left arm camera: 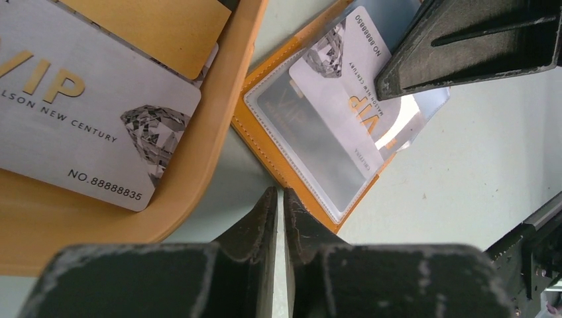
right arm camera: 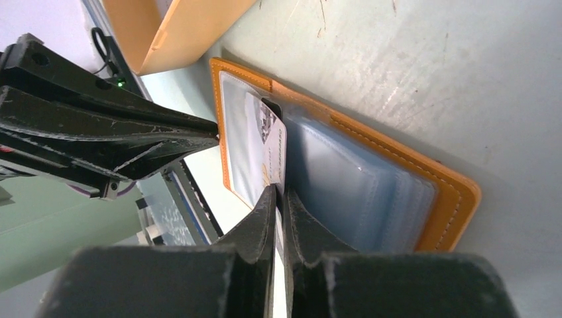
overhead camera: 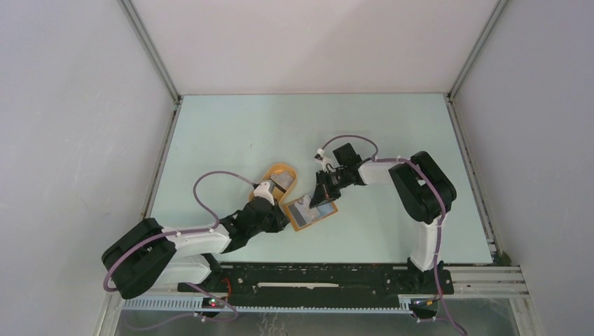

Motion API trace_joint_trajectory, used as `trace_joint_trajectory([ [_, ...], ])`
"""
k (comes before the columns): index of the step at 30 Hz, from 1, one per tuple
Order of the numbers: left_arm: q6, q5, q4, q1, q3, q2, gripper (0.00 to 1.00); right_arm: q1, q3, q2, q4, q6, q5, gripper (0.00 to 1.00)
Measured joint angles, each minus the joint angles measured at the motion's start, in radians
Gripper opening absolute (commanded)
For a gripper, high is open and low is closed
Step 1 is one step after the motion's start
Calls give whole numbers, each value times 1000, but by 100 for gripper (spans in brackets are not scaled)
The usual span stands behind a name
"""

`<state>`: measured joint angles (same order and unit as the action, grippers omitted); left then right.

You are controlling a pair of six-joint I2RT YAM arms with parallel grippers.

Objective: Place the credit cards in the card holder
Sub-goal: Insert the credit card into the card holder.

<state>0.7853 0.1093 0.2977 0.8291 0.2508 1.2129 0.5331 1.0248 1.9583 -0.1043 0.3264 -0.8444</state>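
Note:
The orange card holder [overhead camera: 313, 215] lies open on the table, its clear sleeves up; it also shows in the left wrist view [left arm camera: 265, 140] and the right wrist view [right arm camera: 457, 199]. My right gripper [right arm camera: 280, 195] is shut on a pale credit card [right arm camera: 273, 149], which slants with its far end inside a sleeve. In the left wrist view that card [left arm camera: 351, 86] lies partly in the sleeve under the right gripper [left arm camera: 386, 83]. My left gripper [left arm camera: 281, 193] is shut and empty, its tips at the holder's near orange edge. More cards [left arm camera: 86, 119] lie in the tray.
An oval orange tray [overhead camera: 274, 170] sits just left of and behind the card holder, holding a silver card and a gold card [left arm camera: 166, 26]. The two grippers [overhead camera: 284, 213] [overhead camera: 321, 199] are close together over the holder. Grey walls enclose the table.

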Motion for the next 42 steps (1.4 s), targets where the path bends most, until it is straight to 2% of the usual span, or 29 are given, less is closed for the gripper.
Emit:
trace_joint_trajectory([
  [8, 0, -5, 3, 0, 0, 2, 12, 47, 47, 0, -78, -70, 55, 21],
  [24, -8, -15, 11, 0, 0, 6, 12, 138, 97, -40, -226, -232, 172, 31],
  [31, -10, -15, 13, 0, 0, 8, 12, 170, 126, -63, -300, -288, 243, 33],
  [42, -10, -16, 30, 0, 4, 23, 11, 136, 143, -67, -366, -318, 229, 36],
])
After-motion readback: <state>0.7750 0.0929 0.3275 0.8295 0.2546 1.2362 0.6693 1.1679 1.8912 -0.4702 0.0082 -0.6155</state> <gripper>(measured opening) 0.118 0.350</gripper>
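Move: The VIP card's right long edge is at the right fingertips, with the card's middle about 3 cm left, 1 cm back and 1 cm down. The left clear pocket centres some 4 cm left and 2 cm back, the holder's blue sleeves 4 cm right, level, and the card tray 14 cm left and 7 cm ahead. The closed left fingers sit at the holder's left edge, the pocket about 3 cm ahead and 4 cm to their right. Starting at the card's free right edge, the right fingertips work it left and back into the clear pocket, travelling about 2.5 cm back and first 1 cm left, then easing right and up by roughly 1 cm each. Meanwhile the right wrist swings counter-clockwise and tilts, some 20 degrees in all, as the fingers part to about a third open. The left hand stays put, its closed fingertips still braced against the holder's left edge. ##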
